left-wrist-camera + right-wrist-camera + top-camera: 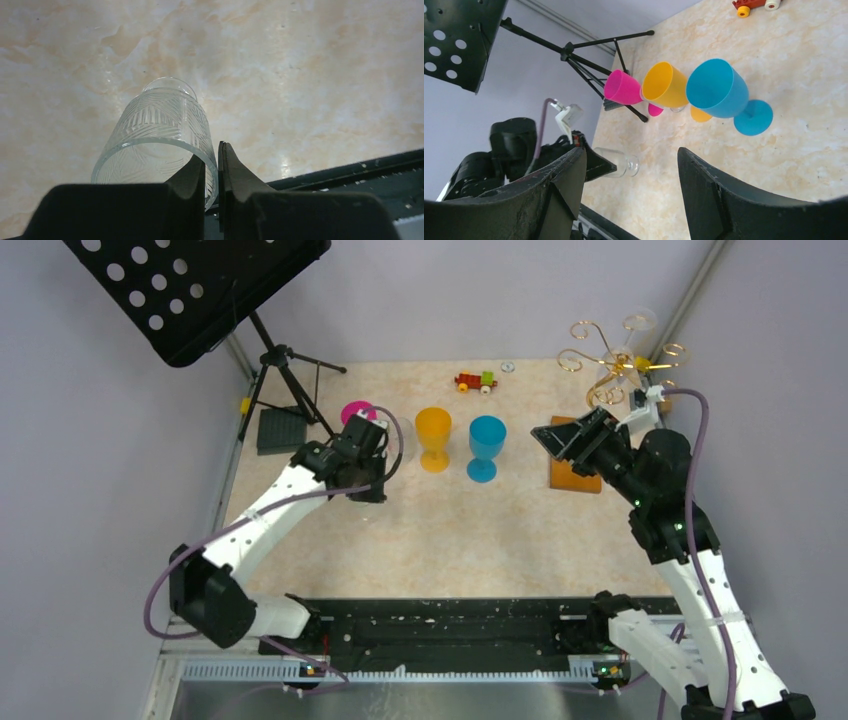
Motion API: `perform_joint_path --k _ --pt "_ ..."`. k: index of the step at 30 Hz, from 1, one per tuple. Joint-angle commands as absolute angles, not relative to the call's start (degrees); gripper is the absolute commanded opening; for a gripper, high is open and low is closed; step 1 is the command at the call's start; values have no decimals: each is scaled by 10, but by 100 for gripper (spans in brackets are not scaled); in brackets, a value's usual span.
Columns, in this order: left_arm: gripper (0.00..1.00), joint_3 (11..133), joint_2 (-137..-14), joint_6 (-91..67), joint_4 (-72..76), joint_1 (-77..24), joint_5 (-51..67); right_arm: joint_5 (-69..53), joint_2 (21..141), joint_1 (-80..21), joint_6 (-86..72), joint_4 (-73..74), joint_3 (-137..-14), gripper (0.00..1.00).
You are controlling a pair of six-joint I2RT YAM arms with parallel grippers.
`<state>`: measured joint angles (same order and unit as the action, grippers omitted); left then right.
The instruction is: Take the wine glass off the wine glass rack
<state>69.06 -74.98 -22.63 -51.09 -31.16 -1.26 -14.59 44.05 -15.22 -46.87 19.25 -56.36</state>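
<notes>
The wine glass rack (612,362) is a gold wire stand with curled arms at the far right, on an orange-brown wooden base (568,476). A clear wine glass (636,322) hangs faintly among its arms. My right gripper (562,438) hovers open over the base's left side and holds nothing (631,152). My left gripper (211,150) is shut on the rim of a clear cut-pattern glass (160,130), one finger inside and one outside. That glass also shows in the right wrist view (618,162), just over the table.
An orange goblet (434,436), a blue goblet (486,445) and a pink goblet (622,87) stand mid-table. A toy car (476,382) lies at the back. A black music stand (196,288) on a tripod (285,380) fills the far left corner. A black rail (440,625) runs along the near edge.
</notes>
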Motion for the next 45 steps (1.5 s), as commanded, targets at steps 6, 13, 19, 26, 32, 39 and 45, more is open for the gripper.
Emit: perform_joint_path --k 6,13,19,26,32,39,45 --pt "0 697 -845 -236 -465 -293 -117 -137 432 -155 -442 216 -586 68" --pt "0 709 -878 -236 -440 -252 -104 -127 425 -155 -425 239 -595 68" --pt "0 714 -888 -228 -418 -230 -97 -128 425 -156 -418 245 -598 69" --pt "0 719 -909 -225 -412 -211 -92 -134 431 -155 -409 268 -622 69" --pt "10 729 -925 -222 -429 -209 -82 -131 431 -155 -403 279 -634 69" --pt "46 752 -908 -217 -460 -209 -119 -126 428 -155 -401 292 -649 70" --pt "72 761 -847 -207 -471 -210 -124 -128 423 -155 -403 299 -665 71"
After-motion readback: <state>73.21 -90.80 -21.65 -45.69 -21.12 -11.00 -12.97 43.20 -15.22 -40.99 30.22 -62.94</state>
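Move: The left hand already holds the clear wine glass upright by its rim wall. The bare table spot for it lies about 8 cm ahead, 9 cm left and 20 cm below. From that spot the pink glass stands some 11 cm farther out and 2 cm right, a second clear glass 11 cm out and 11 cm right, and the orange glass 10 cm out and 19 cm right. From the empty right hand the spot is about 40 cm left, 8 cm ahead and 38 cm down. Down first, about 7 cm, while also reaching forward some 8 cm and left 5, the left hand carries the pinched clear glass to the table on the near side of the pink glass, turning about 15 degrees counter-clockwise. There the fingers open wide, letting go of the rim wall, and the hand starts rising about 2 cm. The empty right hand eases back roughly 2 cm. ##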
